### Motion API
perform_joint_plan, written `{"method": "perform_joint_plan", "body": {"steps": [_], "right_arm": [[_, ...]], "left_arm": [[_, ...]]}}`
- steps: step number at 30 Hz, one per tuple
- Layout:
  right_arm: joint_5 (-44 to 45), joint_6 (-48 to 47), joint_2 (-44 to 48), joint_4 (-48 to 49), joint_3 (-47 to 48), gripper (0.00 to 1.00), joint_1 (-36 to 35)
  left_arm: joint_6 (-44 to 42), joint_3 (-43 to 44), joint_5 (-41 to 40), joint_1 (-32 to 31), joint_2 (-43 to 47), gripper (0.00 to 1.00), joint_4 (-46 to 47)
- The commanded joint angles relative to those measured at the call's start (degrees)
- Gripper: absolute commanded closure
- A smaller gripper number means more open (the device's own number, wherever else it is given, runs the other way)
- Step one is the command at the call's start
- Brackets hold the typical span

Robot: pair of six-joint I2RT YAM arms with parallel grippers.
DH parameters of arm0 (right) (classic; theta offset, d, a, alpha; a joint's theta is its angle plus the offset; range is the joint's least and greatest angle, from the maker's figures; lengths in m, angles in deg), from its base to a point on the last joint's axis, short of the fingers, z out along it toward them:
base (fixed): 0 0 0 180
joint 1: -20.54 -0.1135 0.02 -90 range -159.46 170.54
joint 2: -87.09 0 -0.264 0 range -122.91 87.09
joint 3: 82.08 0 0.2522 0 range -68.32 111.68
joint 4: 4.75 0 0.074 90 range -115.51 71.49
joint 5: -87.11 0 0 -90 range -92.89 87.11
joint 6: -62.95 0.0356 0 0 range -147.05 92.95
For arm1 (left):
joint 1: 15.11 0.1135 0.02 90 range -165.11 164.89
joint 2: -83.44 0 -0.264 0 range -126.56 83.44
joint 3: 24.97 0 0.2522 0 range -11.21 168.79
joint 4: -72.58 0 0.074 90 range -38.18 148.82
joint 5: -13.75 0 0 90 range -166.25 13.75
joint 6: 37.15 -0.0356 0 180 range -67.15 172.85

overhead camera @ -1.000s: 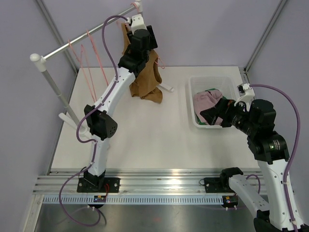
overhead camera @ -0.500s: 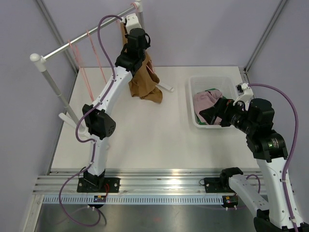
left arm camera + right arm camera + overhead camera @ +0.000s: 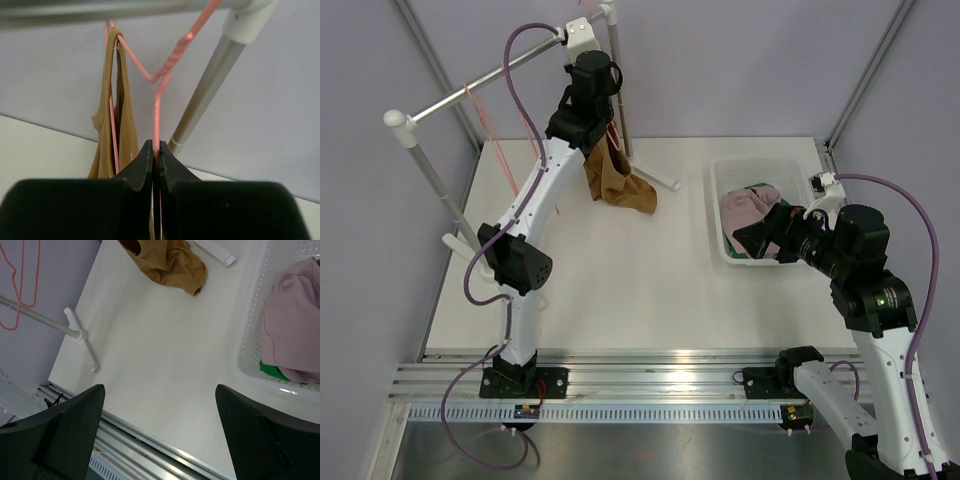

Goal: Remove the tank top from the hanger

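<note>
The brown tank top (image 3: 617,178) hangs from the rail end at the back, its lower part bunched on the table. In the left wrist view one strap of the tank top (image 3: 112,125) loops over the shoulder of a pink wire hanger (image 3: 156,107). My left gripper (image 3: 156,151) is shut on that hanger's wire just below its twisted neck; from above, the left gripper (image 3: 603,130) sits high beside the garment. My right gripper (image 3: 160,395) is open with nothing in it, and from above the right gripper (image 3: 762,238) hovers at the basket's near side.
A white basket (image 3: 720,178) at the right holds a pink garment (image 3: 748,210) and something green. The metal rail (image 3: 470,92) carries more pink hangers (image 3: 485,118). Rack posts (image 3: 618,95) and feet (image 3: 82,337) stand at the back and left.
My left gripper closed onto the hanger wire and rose toward the rail, to the left. The tank top drew narrower and shifted left with it. The right arm barely moved.
</note>
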Motion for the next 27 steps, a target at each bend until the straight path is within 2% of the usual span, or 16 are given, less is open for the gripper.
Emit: {"method": "perform_joint_plan", "body": {"steps": [1,5,9,13,17,20,27], "right_arm": [[-1.78,0.03,0.31,2.26,0.71,0.01,0.18],[-2.30,0.29,0.05,2.70,0.63,0.01,0.18],[-2.92,0.47,-0.13,2.44,1.15,0.00,0.18],[-3.01,0.47,0.48,2.18,1.59,0.00,0.18],[-3.88,0.73,0.57,2.26,1.94,0.01,0.18],[-4.94,1.00,0.22,3.40,1.86,0.00,0.18],[-8.63,2.14,-0.92,6.30,0.89,0.01,0.09]], "left_arm": [[-1.06,0.96,-3.49,-0.19,6.88,1.00,5.27],[-4.65,0.52,-4.63,-1.86,9.17,1.00,6.06],[-4.76,-4.12,-6.92,-3.88,14.08,1.00,6.32],[-0.89,-17.02,-3.15,-3.97,21.99,1.00,7.99],[4.90,-22.31,1.07,-4.06,27.35,1.00,3.70],[6.58,-29.34,5.11,-4.50,32.63,1.00,5.70],[6.24,-29.45,9.77,-4.41,37.20,1.00,0.26]]}}
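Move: The left hand already pinches the hanger's near shoulder wire, just under the rail, which passes about 10 cm above it. The open middle of the table, where the hanger can be brought, lies some 23 cm back, 9 cm to the right and 40 cm below. The brown tank top hangs beneath, middle about 4 cm ahead, straight below by 18 cm; the nearest empty hanger is roughly 12 cm back and 13 cm left, 4 cm lower. From the right hand the tank top is about 32 cm ahead, 33 cm left and 8 cm lower. Keeping its shut pinch on the pink wire, the left hand raises the hanger about 5 cm to free its hook over the rail, starting back as it goes. It then stays at that height and draws back quickly towards the base, some 15 cm in all, swinging about 10 degrees clockwise late on. ##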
